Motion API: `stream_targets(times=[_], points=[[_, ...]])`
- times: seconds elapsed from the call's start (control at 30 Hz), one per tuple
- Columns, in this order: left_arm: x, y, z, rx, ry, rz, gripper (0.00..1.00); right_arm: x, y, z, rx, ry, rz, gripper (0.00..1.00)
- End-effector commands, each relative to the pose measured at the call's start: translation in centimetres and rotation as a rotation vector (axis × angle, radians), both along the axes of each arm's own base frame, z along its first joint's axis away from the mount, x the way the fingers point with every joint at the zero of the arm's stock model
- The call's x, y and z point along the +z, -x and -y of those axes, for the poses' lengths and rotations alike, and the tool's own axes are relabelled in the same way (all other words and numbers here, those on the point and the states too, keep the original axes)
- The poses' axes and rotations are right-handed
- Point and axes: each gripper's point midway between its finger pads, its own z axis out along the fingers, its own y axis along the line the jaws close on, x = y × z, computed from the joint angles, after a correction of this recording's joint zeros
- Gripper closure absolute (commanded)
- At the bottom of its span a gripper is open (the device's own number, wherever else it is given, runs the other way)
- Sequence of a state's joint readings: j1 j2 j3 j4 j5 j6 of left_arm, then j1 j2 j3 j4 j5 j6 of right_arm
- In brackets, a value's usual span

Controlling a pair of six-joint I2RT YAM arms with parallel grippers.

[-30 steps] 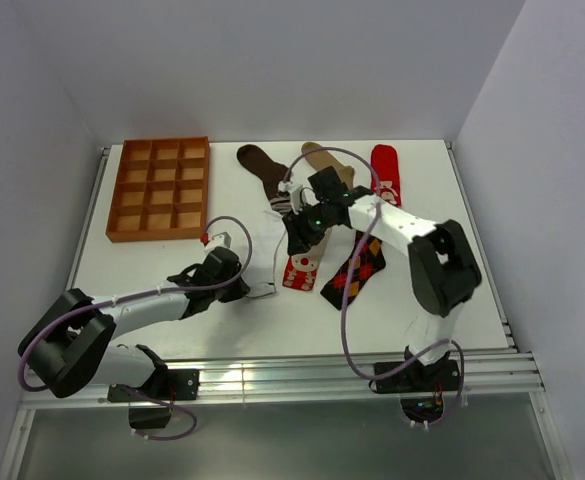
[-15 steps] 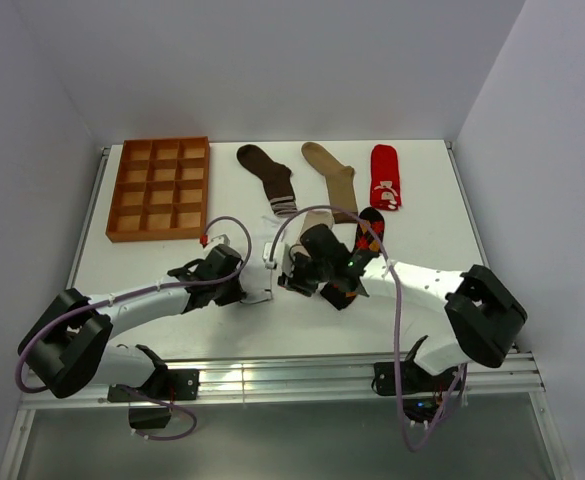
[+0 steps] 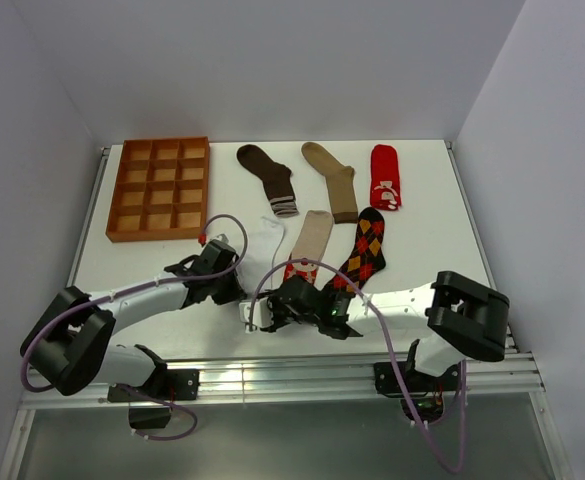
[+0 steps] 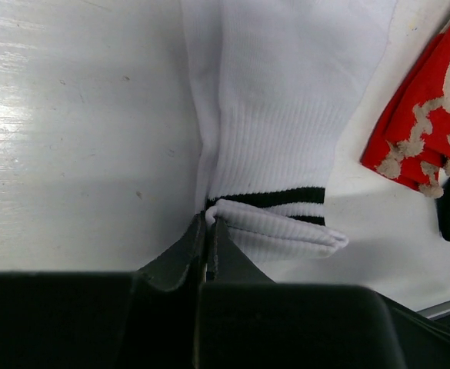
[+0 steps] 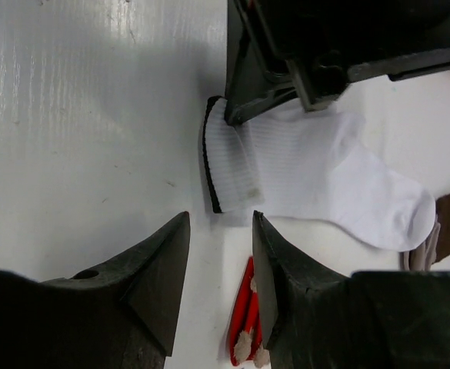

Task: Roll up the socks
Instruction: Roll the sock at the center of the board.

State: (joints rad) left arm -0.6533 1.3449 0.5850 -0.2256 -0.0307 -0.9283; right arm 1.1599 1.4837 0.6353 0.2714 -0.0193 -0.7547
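Observation:
The white black-striped sock (image 3: 263, 243) lies flat near the table's front. My left gripper (image 4: 209, 224) is shut on the edge of its cuff, which is folded over; it shows in the top view (image 3: 236, 289) too. My right gripper (image 5: 218, 223) is open and empty, low over the table just in front of that cuff (image 5: 228, 165), not touching it; in the top view it is at the sock's near end (image 3: 260, 312). The beige red-toed sock (image 3: 310, 238) and the black-orange argyle sock (image 3: 366, 250) lie to the right. Its red toe (image 4: 425, 123) lies by the cuff.
The dark brown striped-cuff sock (image 3: 269, 176), tan sock (image 3: 334, 178) and red sock with white figure (image 3: 385, 177) lie in a row at the back. The orange-brown gridded tray (image 3: 159, 188) stands at the back left. The table's near edge is close in front of both grippers.
My right arm has swung from over the socks in the middle down to the near edge, beside the white sock's cuff. My left gripper has stayed shut on the cuff.

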Motion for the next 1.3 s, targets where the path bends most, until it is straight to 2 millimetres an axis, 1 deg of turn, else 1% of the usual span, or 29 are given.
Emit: stream_targets(times=[0.0,0.1,0.2,0.3,0.43,0.5,0.53,0.63,0.7,0.73,0.83,0.9,0.97,1.0,1.07,1.13,1.17,1.2,1.23,1.27], points=[[-0.4,0.3,-0.5,-0.027,-0.024,-0.028,1.00,1.3,-0.8,-1.4,0.003,-0.042,0.120,0.55],[-0.4,0.4,-0.5,-0.039,-0.017,-0.035,1.00,0.4,-0.8,-1.5,0.020,-0.019,0.147,0.55],[-0.5,0.4,-0.6,-0.042,-0.018,-0.038,1.00,0.3,-0.6,-2.1,0.032,-0.017,0.166,0.55],[-0.6,0.3,-0.5,-0.046,-0.019,-0.041,1.00,-0.2,-0.4,-2.6,0.051,0.001,0.185,0.55],[-0.7,0.3,-0.4,-0.052,-0.014,-0.044,1.00,-1.4,-0.5,-2.7,0.067,0.040,0.213,0.55],[-0.7,0.3,-0.4,-0.055,-0.016,-0.043,1.00,-1.6,-0.6,-3.0,0.070,0.046,0.212,0.55],[-0.7,0.3,-0.4,-0.057,-0.015,-0.043,1.00,-2.1,-0.8,-3.0,0.067,0.063,0.217,0.55],[-0.7,0.3,-0.3,-0.063,-0.015,-0.041,1.00,-2.6,-1.5,-3.3,0.045,0.078,0.237,0.55],[-0.7,0.3,-0.3,-0.068,-0.016,-0.044,1.00,-2.5,-2.0,-3.6,0.031,0.071,0.254,0.55],[-0.7,0.4,-0.3,-0.070,-0.015,-0.045,1.00,-2.8,-2.0,-3.7,0.028,0.079,0.255,0.55],[-0.8,0.5,-0.4,-0.075,-0.021,-0.048,1.00,-3.0,-2.4,-3.9,0.020,0.084,0.257,0.55],[-0.7,0.5,-0.4,-0.079,-0.024,-0.046,1.00,-3.3,-2.5,-4.0,0.017,0.091,0.253,0.58],[-0.5,0.4,-0.4,-0.078,-0.023,-0.041,1.00,-3.4,-2.6,-4.0,0.016,0.093,0.249,0.65],[-0.4,0.4,-0.4,-0.078,-0.019,-0.040,1.00,-3.8,-2.8,-3.8,0.011,0.107,0.239,0.69],[-0.2,0.3,-0.4,-0.079,-0.017,-0.036,1.00,-3.8,-3.0,-3.7,0.005,0.110,0.224,0.72],[-0.1,0.3,-0.4,-0.078,-0.016,-0.031,1.00,-4.0,-2.9,-3.5,0.003,0.112,0.180,0.79],[-0.1,0.4,-0.4,-0.078,-0.015,-0.034,1.00,-3.7,-3.0,-3.6,-0.001,0.104,0.164,0.80],[0.0,0.3,-0.4,-0.078,-0.012,-0.030,1.00,-3.8,-3.0,-3.3,-0.009,0.107,0.122,0.82],[0.1,0.3,-0.3,-0.077,-0.005,-0.027,0.99,-3.8,-2.9,-3.3,-0.011,0.106,0.095,0.85],[0.2,0.3,-0.3,-0.076,-0.001,-0.026,0.99,-3.1,-3.1,-3.8,-0.013,0.090,0.073,0.86]])
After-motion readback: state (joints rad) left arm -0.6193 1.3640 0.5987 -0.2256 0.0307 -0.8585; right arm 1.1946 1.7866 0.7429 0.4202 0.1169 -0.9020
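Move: The white sock's striped cuff lies some 3 cm ahead of the open right hand, about 3 cm to its left and 5 cm below; the sock's body runs forward from there. The reindeer sock's middle is roughly 15 cm ahead and 11 cm right of the right hand, and the argyle sock's 14 cm ahead and 23 cm right, both about 6 cm below. From the left hand, the cuff's middle is about 4 cm right, level fore and aft, 1 cm below. The right fingertips come onto the turned-over cuff and pinch it close beside the left fingers, closing from about half open to nearly shut. To get there the right hand sinks some 4 cm while easing left about 3 cm, then pushes forward nearly 3 cm low over the table, rolling slightly. The left hand stays put, still pinching the cuff's left edge. ##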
